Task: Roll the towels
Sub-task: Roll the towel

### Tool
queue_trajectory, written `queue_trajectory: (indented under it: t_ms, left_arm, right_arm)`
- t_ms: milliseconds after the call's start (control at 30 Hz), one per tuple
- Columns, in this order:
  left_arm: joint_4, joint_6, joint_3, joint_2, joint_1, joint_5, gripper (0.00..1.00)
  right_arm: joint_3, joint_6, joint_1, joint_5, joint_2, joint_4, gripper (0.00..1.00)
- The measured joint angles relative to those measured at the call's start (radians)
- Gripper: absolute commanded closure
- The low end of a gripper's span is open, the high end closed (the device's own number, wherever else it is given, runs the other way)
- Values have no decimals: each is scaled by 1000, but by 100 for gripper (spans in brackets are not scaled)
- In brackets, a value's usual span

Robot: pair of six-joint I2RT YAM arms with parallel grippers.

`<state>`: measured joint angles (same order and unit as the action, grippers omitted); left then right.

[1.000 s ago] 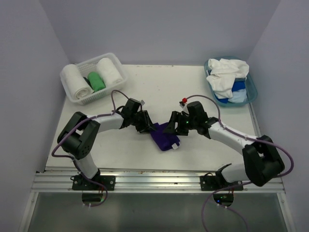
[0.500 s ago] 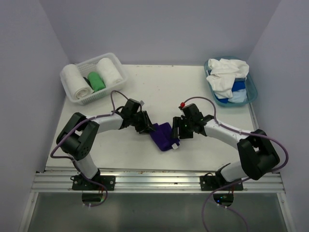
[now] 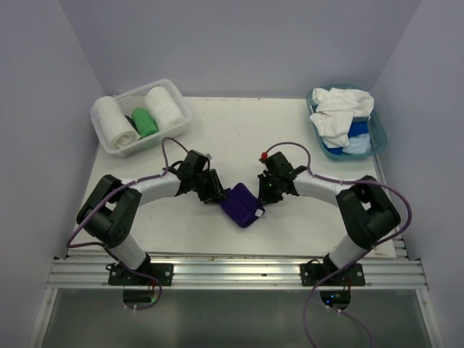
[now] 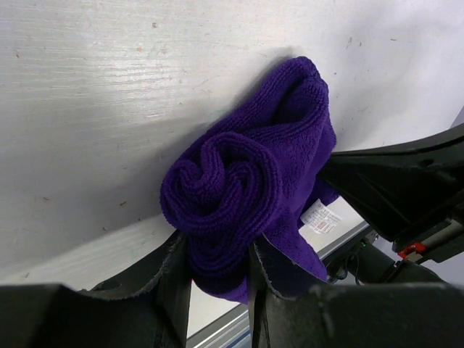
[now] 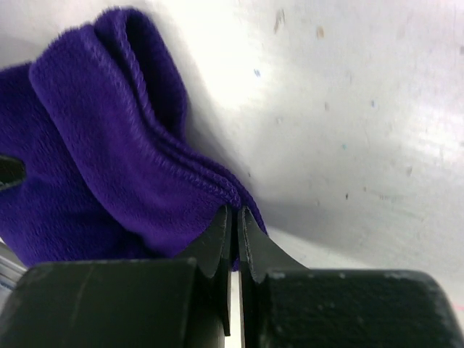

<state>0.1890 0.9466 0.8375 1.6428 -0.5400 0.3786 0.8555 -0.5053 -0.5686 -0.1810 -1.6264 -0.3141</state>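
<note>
A deep purple towel [image 3: 243, 205], partly rolled, lies at the middle of the table between both arms. My left gripper [image 3: 217, 194] is shut on its rolled end; the left wrist view shows the spiral of the purple towel [image 4: 246, 188] squeezed between the left gripper's [image 4: 217, 254] two fingers. From the right, my right gripper [image 3: 265, 194] is shut on the towel's edge, and in the right wrist view the folded hem of the purple towel [image 5: 109, 159] meets the right gripper's [image 5: 233, 214] nearly touching tips. A white label [image 4: 321, 216] hangs from the loose flap.
A white lattice basket [image 3: 174, 94] at the back left holds two rolled white towels [image 3: 116, 122] and a rolled green one [image 3: 145, 122]. A teal tub [image 3: 377, 134] at the back right holds crumpled white towels [image 3: 339, 112] over blue ones [image 3: 355, 130].
My right gripper moved left and down to the towel's right edge and went from wide open to shut. The left gripper kept its hold on the roll and shifted slightly.
</note>
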Motion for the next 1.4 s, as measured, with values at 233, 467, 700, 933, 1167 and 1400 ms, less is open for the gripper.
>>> queue_trajectory:
  t_ms: [233,467,700,933,1167,1400]
  left_arm:
    - [7,1,1,5,0,-8,81]
    - [11,2,4,9,0,-8,81]
    - [20,4,7,9,0,-12,81]
    - [41,5,19,11,0,-15,81]
    - [69,5,31,12,0,-19,81]
    - [84,4,36,13,0,-20,81]
  right_arm:
    - [74,37,-1,26,-50,-12,66]
    - [76,74,-63,151,106,-99,35]
    - [157,134,-304,315,188,-151,31]
    - [249,232,-509,490,95,-180,32]
    - [266,314,-591,594,10,-180,31]
    - [266,336,-629,625,-36,-166,33]
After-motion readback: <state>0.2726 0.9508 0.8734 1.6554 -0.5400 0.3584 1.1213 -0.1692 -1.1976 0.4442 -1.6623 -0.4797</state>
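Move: The right hand is already pinching the right-hand loose edge of the purple towel. The near end of its rolled part lies about 6 cm to the left and 4 cm back, at roughly the same height. The white tag is some 2 cm back and 1 cm left; the left gripper, about 12 cm left and 3 cm ahead, already grips the roll's far end. From the left hand, the near end is about 6 cm right, 7 cm back and 2 cm lower. Still pinching the loose edge, the right hand drags it forward about 2 cm, opens wide and lets go, then lifts nearly 10 cm. It swings left and back across the towel, turning counter-clockwise some 35 degrees, and sinks again with fingers open towards the near end of the roll. The left hand keeps its grip on the far end, in place. ##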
